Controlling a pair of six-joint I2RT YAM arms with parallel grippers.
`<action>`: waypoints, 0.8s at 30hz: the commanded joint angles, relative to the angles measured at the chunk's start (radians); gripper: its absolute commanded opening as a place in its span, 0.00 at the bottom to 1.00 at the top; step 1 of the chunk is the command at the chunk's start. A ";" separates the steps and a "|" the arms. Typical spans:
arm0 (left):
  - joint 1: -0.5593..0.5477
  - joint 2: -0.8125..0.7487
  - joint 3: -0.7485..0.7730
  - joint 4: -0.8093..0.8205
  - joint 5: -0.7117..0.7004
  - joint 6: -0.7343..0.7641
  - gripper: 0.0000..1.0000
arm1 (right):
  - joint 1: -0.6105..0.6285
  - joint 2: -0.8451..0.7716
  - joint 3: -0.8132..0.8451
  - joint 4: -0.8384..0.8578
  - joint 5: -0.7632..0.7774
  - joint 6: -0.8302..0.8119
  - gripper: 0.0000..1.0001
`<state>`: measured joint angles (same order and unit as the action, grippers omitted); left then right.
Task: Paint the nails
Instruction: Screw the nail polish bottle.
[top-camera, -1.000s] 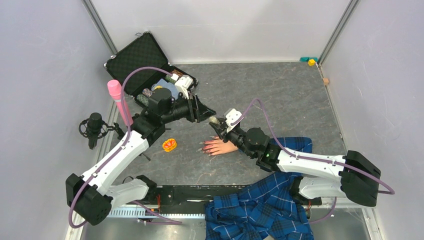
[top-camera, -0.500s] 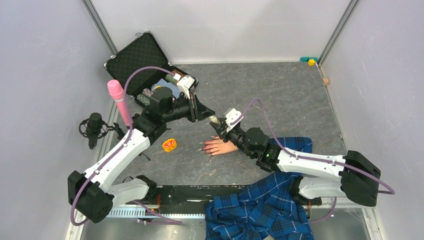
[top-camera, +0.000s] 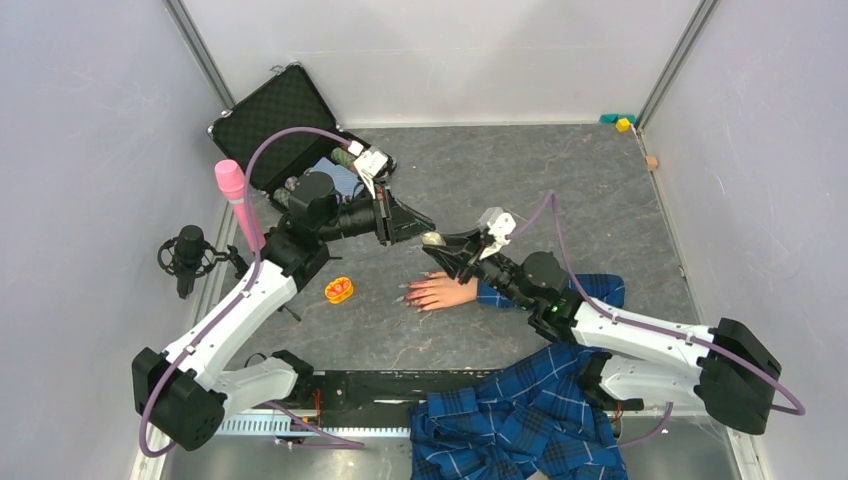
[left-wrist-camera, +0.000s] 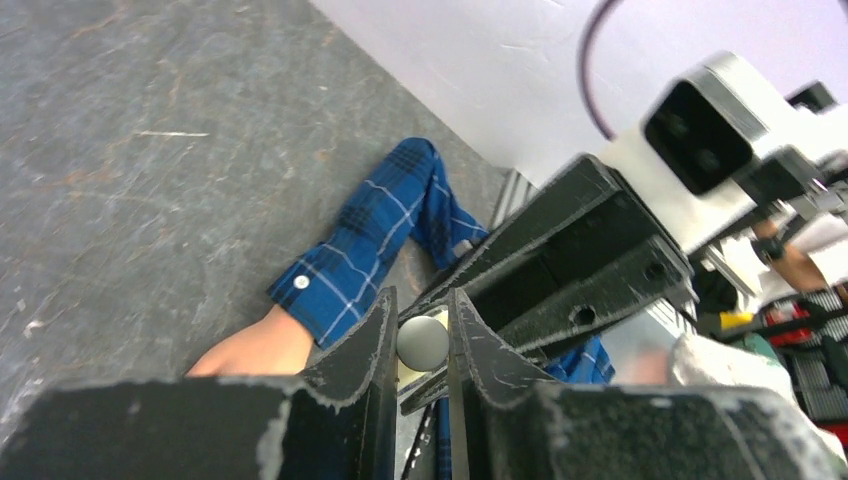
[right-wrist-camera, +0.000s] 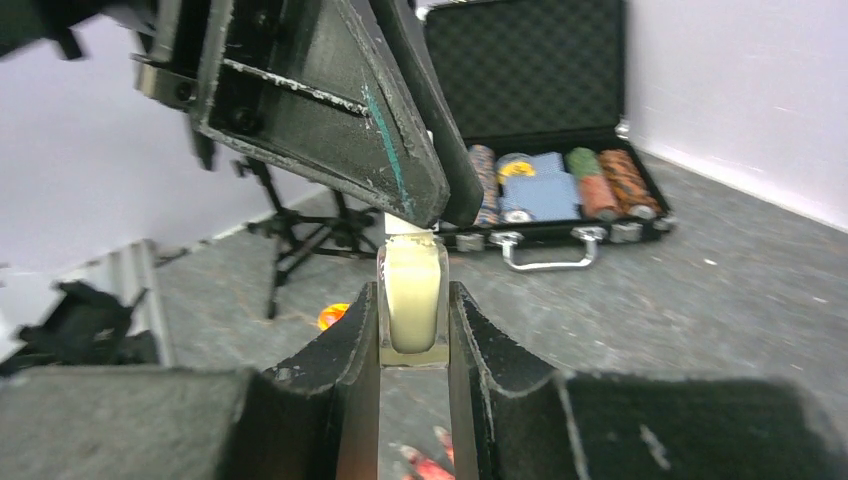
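Observation:
The flesh-coloured mannequin hand (top-camera: 440, 292) lies palm down mid-table, its blue plaid sleeve (top-camera: 590, 290) running right. Its greyish nails (top-camera: 408, 296) point left; in the right wrist view they show blurred below the jaws (right-wrist-camera: 428, 466). Above the hand, my right gripper (top-camera: 443, 245) is shut on a small clear bottle (right-wrist-camera: 411, 290) of pale liquid. From the left, my left gripper (top-camera: 424, 229) meets it and is shut on the bottle's white cap (left-wrist-camera: 423, 342). The left wrist view shows the hand (left-wrist-camera: 250, 350) and cuff (left-wrist-camera: 370, 240) beneath.
An open black case (top-camera: 285, 125) with chips stands at the back left. An orange object (top-camera: 339, 290) lies left of the hand. A pink microphone (top-camera: 233, 195) and a black one (top-camera: 188, 255) stand at the left edge. Plaid cloth (top-camera: 520, 420) hangs over the near edge.
The left jaws have closed onto the white cap. The right arm has shifted right and tilted, keeping the bottle against the left gripper.

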<state>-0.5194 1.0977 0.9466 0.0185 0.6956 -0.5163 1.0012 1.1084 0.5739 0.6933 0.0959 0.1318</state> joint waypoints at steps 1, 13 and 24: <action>-0.017 -0.032 0.018 0.063 0.224 0.010 0.02 | -0.087 -0.056 -0.047 0.252 -0.242 0.182 0.00; -0.082 -0.057 0.040 0.049 0.405 0.072 0.02 | -0.211 0.036 -0.074 0.759 -0.635 0.617 0.00; -0.143 -0.044 0.119 -0.264 0.316 0.323 0.02 | -0.215 0.021 -0.060 0.705 -0.651 0.609 0.00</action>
<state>-0.6319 1.0397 1.0679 -0.0528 0.9813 -0.3031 0.7963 1.1633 0.4725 1.2720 -0.6209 0.7418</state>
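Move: The left fingers already pinch the cap; the nail polish bottle, with the cap on its neck, sits about 4 cm below that hand, straight under it. The right fingers already hold the bottle, with the cap about 4 cm above them and level otherwise. Roughly 27 cm below the left hand lies the mannequin hand, level ahead and 2 cm right, and the orange toy, at the same depth, level ahead and some 20 cm left. Both arms draw the joined bottle and cap back together by about 8.5 cm while lifting them some 5 cm, the left still pinching the cap and the right still gripping the bottle, neither changing its grip opening. On the way they twist against each other: the right hand swings counter-clockwise nearly 40 degrees with its fingertips tipping up, while the left hand swings clockwise a little over 20 degrees and rolls slightly, until the two grippers point at each other, right over left across the bottle. ##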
